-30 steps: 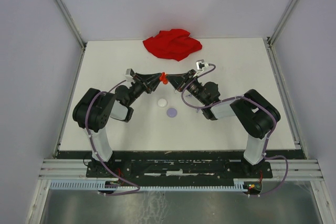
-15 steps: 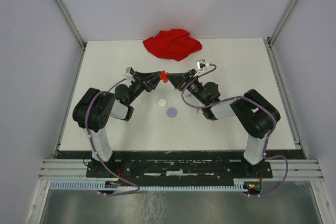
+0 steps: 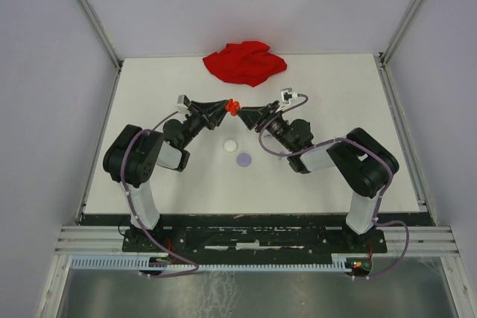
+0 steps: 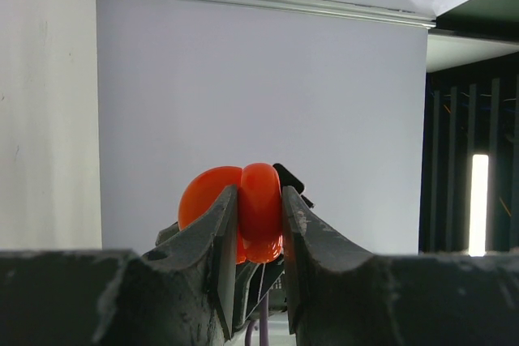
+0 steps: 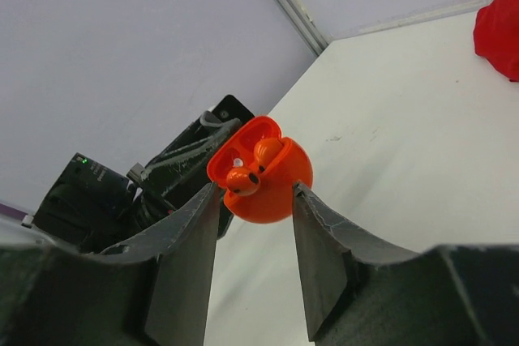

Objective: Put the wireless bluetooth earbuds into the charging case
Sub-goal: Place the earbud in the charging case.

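Note:
The orange-red charging case (image 4: 259, 208) is held above the table with my left gripper (image 4: 258, 228) shut on its body. In the right wrist view the case (image 5: 272, 192) hangs open, lid up, with two red earbuds in it. One earbud (image 5: 268, 150) lies deep in its well and the other earbud (image 5: 242, 180) sits at the front, sticking out a little. My right gripper (image 5: 255, 188) is open, a finger on each side of the case without touching it. From above, the case (image 3: 232, 106) shows between the left gripper (image 3: 225, 109) and the right gripper (image 3: 247, 114).
A crumpled red cloth (image 3: 244, 62) lies at the back of the white table (image 3: 335, 169). A white round disc (image 3: 231, 145) and a lavender round disc (image 3: 244, 159) lie on the table in front of the grippers.
My right gripper has opened and drawn back slightly to the right from the case. The left gripper has lifted the case a little toward the back.

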`<state>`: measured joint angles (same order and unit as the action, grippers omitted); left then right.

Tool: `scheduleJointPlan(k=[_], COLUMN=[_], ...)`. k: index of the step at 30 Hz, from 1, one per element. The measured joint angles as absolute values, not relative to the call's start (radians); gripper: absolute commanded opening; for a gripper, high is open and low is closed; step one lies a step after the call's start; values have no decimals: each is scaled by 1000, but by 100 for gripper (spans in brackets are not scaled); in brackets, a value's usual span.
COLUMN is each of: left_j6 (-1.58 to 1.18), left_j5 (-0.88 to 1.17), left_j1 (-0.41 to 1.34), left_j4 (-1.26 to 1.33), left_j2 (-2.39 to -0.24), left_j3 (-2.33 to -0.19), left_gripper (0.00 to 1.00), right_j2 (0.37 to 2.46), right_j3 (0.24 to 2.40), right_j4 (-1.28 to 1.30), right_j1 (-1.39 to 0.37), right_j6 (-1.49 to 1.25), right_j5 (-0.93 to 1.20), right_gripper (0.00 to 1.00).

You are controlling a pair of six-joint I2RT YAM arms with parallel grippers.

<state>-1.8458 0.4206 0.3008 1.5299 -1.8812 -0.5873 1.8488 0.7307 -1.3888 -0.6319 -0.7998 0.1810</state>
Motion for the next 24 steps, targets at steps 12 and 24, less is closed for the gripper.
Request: scheduleJointPlan(k=[12,24], left_j6=[-1845,-1841], left_j5=[449,563], left_j1=[301,300], left_j4=[1530,1530], left_j2=[-1893,-1934], left_j3=[-590,-591], left_gripper=[3,3], right_j2=[1572,1342], right_j3=[625,1005], right_j4=[-1173,-124], right_j1=[-632,-630], right_j6=[-625,-390], right_j5=[87,-77], right_gripper=[63,80])
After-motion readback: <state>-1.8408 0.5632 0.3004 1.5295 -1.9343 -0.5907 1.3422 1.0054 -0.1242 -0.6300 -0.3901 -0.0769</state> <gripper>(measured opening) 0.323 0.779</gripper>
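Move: The red charging case, earbuds in it, is held in the left fingers, its middle about 1 cm ahead and 2 cm right of the left hand's point. From the empty right hand, this case sits some 2 cm ahead and 2 cm left, nearly level. On the table roughly 20 cm below the right hand are the nearer white earbud, about 6 cm ahead and 4 cm right, and the white case, straight out by 0 cm and 3 cm left. The right hand, fingers already parted at the earbud, backs off to the right from the red case by about 7 cm, dipping slightly, then rising some 5 cm overall, while the fingers spread much wider and the wrist tips them downward by around 30 degrees and swings them clockwise. The left hand keeps its grip on the case and, starting midway, eases it down, back and to the right by about 3 cm in all, turning slightly clockwise. ##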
